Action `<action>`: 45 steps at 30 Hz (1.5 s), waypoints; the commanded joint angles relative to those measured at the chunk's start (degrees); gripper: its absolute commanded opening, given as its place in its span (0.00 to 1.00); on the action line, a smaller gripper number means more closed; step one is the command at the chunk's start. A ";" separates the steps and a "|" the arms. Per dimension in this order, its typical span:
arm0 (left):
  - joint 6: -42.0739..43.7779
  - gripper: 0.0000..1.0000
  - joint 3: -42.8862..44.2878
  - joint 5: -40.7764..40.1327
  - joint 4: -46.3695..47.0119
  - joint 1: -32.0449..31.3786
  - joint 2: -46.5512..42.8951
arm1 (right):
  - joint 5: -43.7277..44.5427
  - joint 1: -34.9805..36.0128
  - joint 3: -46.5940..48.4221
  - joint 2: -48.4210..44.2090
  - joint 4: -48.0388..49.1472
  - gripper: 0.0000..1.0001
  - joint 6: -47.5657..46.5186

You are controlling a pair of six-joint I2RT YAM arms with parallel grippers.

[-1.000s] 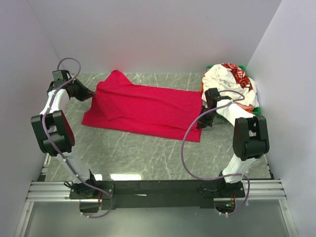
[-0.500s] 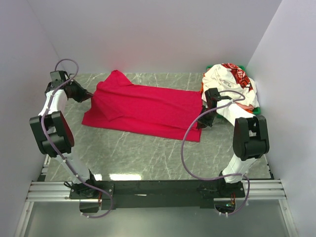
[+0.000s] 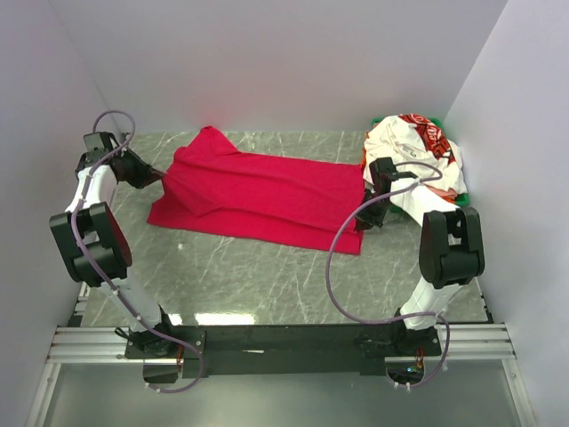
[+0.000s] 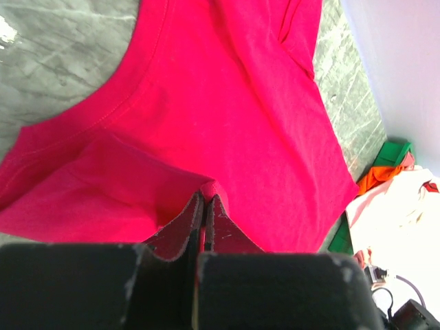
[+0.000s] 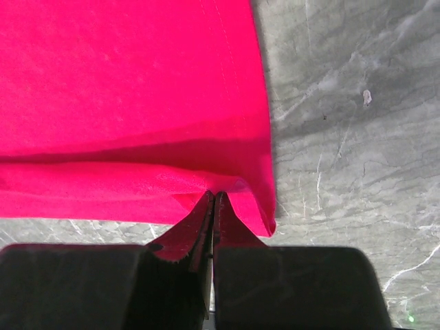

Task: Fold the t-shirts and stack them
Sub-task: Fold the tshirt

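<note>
The crimson red t-shirt [image 3: 258, 196] lies spread across the marble table, stretched between both arms. My left gripper [image 3: 163, 178] is shut on a pinch of its cloth at the left end, near the collar [image 4: 130, 82]; the fold sits between the jaws [image 4: 207, 197]. At the shirt's right end my right gripper [image 3: 364, 206] is shut on the hem [image 5: 214, 193], lifting a small ridge of red cloth [image 5: 124, 103]. A white t-shirt with red-and-black print [image 3: 418, 160] tops a heap at the back right, with green and orange cloth [image 4: 385, 165] showing beneath it.
White walls close in the table on the left, back and right. The heap of shirts sits in the back right corner. Bare marble [image 3: 267, 285] stretches between the red shirt and the arm bases [image 3: 284, 342].
My left gripper has drawn a little further left and to the front, pulling the shirt's left end with it. The right arm has stayed where it was.
</note>
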 commanded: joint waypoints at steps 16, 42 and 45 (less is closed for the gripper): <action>1.76 0.68 12.97 2.77 0.96 0.14 8.30 | 4.40 -0.77 9.00 2.80 0.21 0.48 0.34; 8.18 0.73 -10.24 -1.89 5.35 0.05 4.95 | 1.24 2.92 -6.82 -2.21 3.46 0.49 1.13; 8.80 0.73 -11.12 -2.59 5.27 0.05 5.48 | 1.76 3.63 -8.32 -2.21 3.37 0.46 2.27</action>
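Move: The left hand pinches the lifted edge of the t-shirt; below it the shirt's near-left corner lies about 10 cm back, 2 cm left and 14 cm down, and the sleeve peak some 14 cm ahead, 12 cm right, also 14 cm down. The right hand pinches the same edge's other end low over the shirt, its near-right corner about 6 cm back, 1 cm right and 4 cm down. The clothes pile is roughly 18 cm ahead of the right hand and 15 cm right. Forward first, both hands carry the pinched edge some 4 to 5 cm farther over the t-shirt and open to let it go, the left opening wider. After a small rise they turn back: the left sinks about 9 cm while drawing back as far towards the near-left corner, its fingers tipping downward; the right lifts clear, then goes back and down to the near-right corner, fingers half open. ##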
